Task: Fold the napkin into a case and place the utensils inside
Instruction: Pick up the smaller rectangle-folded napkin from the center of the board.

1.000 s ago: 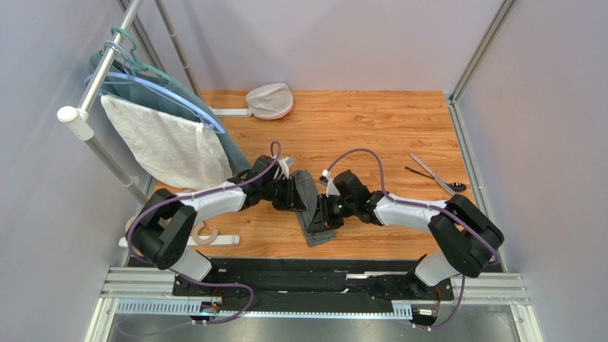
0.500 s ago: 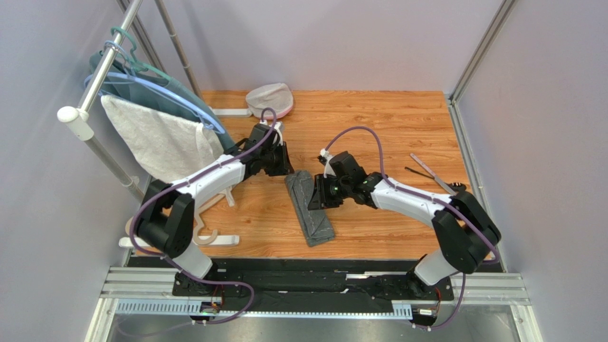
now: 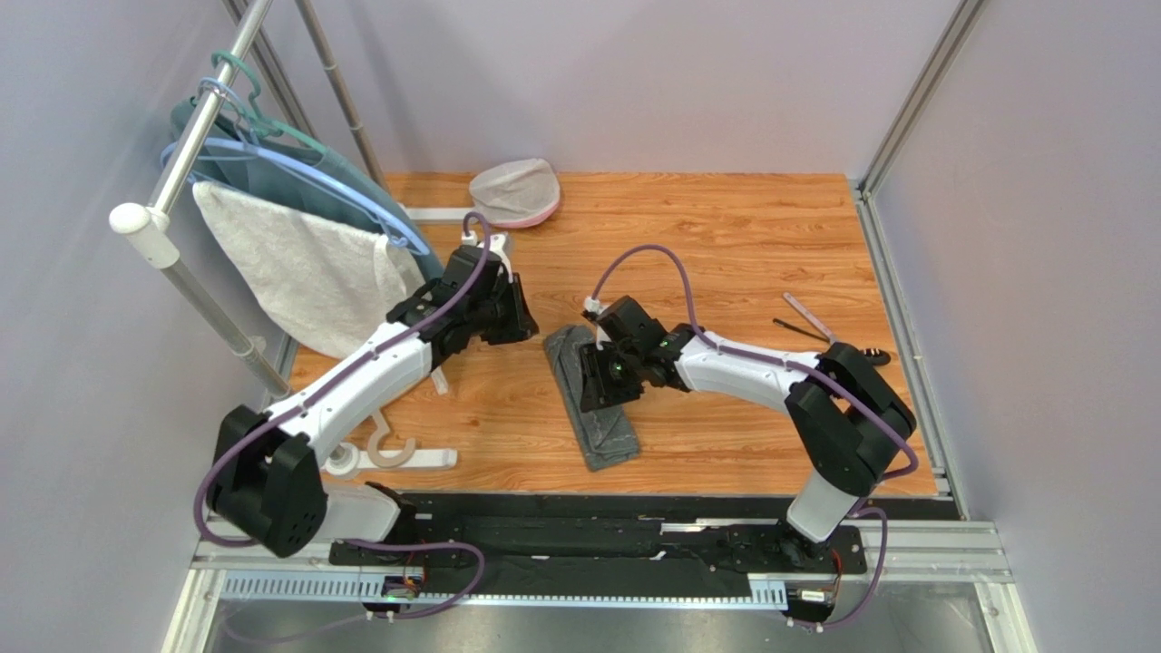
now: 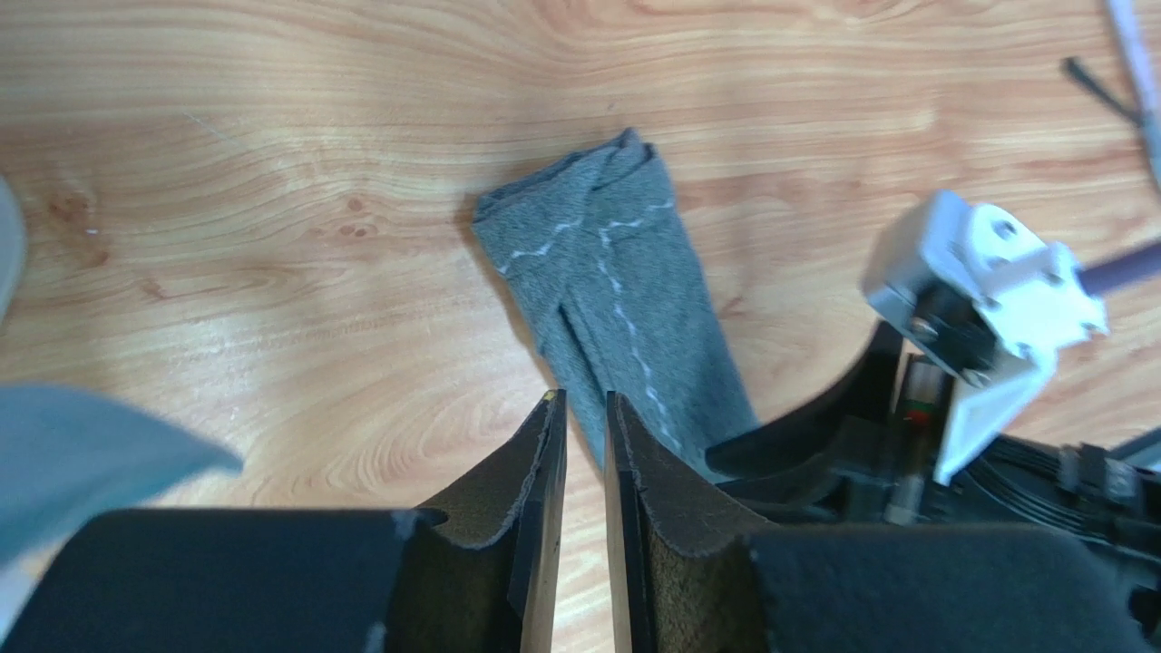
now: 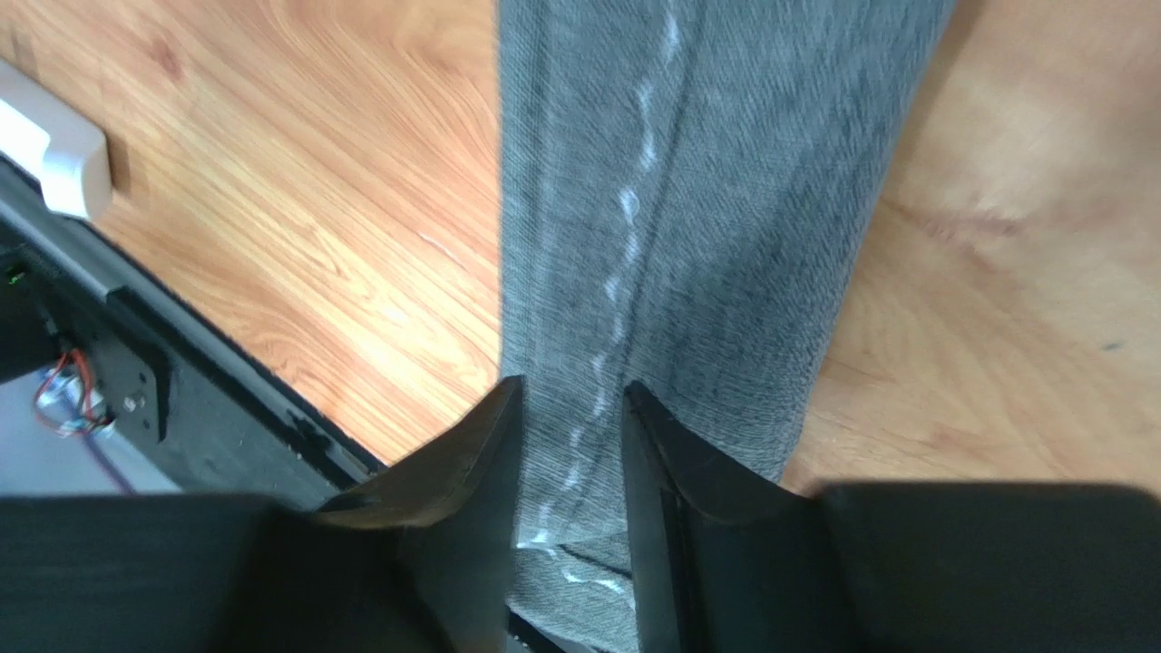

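Note:
The napkin (image 3: pixel 589 399) lies flat on the wooden table as a narrow dark grey folded strip, its pale stitch line showing on top (image 4: pixel 613 286). My right gripper (image 3: pixel 592 382) hovers low over the strip's middle. Its jaws are open, and only flat cloth (image 5: pixel 709 204) shows in the gap (image 5: pixel 573 395). My left gripper (image 3: pixel 526 321) is off to the far left of the strip's far end, jaws a little apart with nothing between them (image 4: pixel 578 402). The utensils, one silver (image 3: pixel 815 323) and one black (image 3: pixel 796 331), lie at the table's right side.
A metal rack at the left carries hangers, a white towel (image 3: pixel 307 272) and a teal garment (image 3: pixel 416 238). A pale pink-rimmed cap (image 3: pixel 515 191) sits at the far edge. A pale hanger (image 3: pixel 389 449) lies front left. Grey walls close in both sides.
The left arm has pulled away from the napkin toward the far left. The right gripper has slid along the strip and its jaws have widened. The napkin has settled flat.

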{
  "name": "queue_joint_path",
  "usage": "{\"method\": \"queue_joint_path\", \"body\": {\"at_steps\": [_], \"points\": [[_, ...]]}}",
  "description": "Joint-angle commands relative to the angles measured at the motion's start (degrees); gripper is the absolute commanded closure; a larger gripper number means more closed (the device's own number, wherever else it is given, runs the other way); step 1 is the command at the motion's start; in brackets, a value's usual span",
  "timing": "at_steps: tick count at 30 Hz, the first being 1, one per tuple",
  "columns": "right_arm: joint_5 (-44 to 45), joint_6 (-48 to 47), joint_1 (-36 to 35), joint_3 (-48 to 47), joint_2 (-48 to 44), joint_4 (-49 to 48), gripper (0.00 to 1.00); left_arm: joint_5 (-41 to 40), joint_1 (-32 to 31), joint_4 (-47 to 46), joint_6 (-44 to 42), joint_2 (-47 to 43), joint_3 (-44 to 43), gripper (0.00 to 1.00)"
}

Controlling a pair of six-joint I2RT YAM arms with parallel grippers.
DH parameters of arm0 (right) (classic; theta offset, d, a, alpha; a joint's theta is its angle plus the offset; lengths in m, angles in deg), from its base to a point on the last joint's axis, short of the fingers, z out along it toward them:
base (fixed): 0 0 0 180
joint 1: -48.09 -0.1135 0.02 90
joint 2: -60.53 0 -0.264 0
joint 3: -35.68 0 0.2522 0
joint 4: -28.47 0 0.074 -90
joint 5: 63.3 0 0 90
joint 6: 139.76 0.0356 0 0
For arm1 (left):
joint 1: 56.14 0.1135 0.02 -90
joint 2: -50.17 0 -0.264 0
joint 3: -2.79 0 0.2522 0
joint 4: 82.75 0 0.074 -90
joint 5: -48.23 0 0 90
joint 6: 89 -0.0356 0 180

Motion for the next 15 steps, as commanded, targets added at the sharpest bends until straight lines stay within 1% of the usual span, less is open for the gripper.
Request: {"method": "queue_joint_path", "body": {"at_steps": [1, 2, 5, 9, 11, 12, 13, 15], "points": [[13.41, -7.08, -4.35, -12.19, 2.42, 11.27, 0.52, -1.07, 0.23, 5.83, 1.53, -6.34, 0.48, 0.75], [14.31, -7.52, -4.62, -13.78, 3.65, 14.68, 0.47, -1.59, 0.23, 7.67, 2.23, -7.32, 0.74, 0.75], [19.76, -8.05, -6.46, -19.49, 7.96, 18.83, 0.43, -2.74, 0.23, 9.79, 4.69, -11.54, 1.36, 0.74], [23.10, -6.83, -7.69, -23.72, 12.18, 20.69, 0.41, -3.62, 0.23, 12.08, 6.02, -16.72, 0.66, 0.74], [26.53, -6.56, -8.83, -25.91, 14.29, 21.91, 0.41, -3.62, 0.23, 13.05, 6.45, -19.89, 0.57, 0.74], [27.41, -6.56, -9.19, -26.62, 14.90, 22.18, 0.41, -5.62, 0.23, 13.14, 6.72, -20.94, 0.74, 0.73], [28.20, -6.56, -9.46, -27.15, 15.69, 22.53, 0.41, -5.99, 0.23, 12.88, 6.81, -23.13, 1.09, 0.73], [28.38, -6.12, -10.33, -28.64, 17.37, 22.98, 0.41, -6.43, 0.23, 12.70, 6.46, -24.81, 1.80, 0.72]]}}
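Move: The smaller folded napkin lies almost directly beneath the right hand, its middle about 1 cm ahead and 3 cm below. The white rack foot stands roughly 24 cm to this hand's left and 9 cm back; the utensils lie some 32 cm to its right and 8 cm ahead. From the left hand, the napkin's middle is about 11 cm back, 8 cm right and 13 cm down. Right fingers open and steepen, arcing 4 cm forward-left over the napkin, then sinking; left hand retreats up and back. ##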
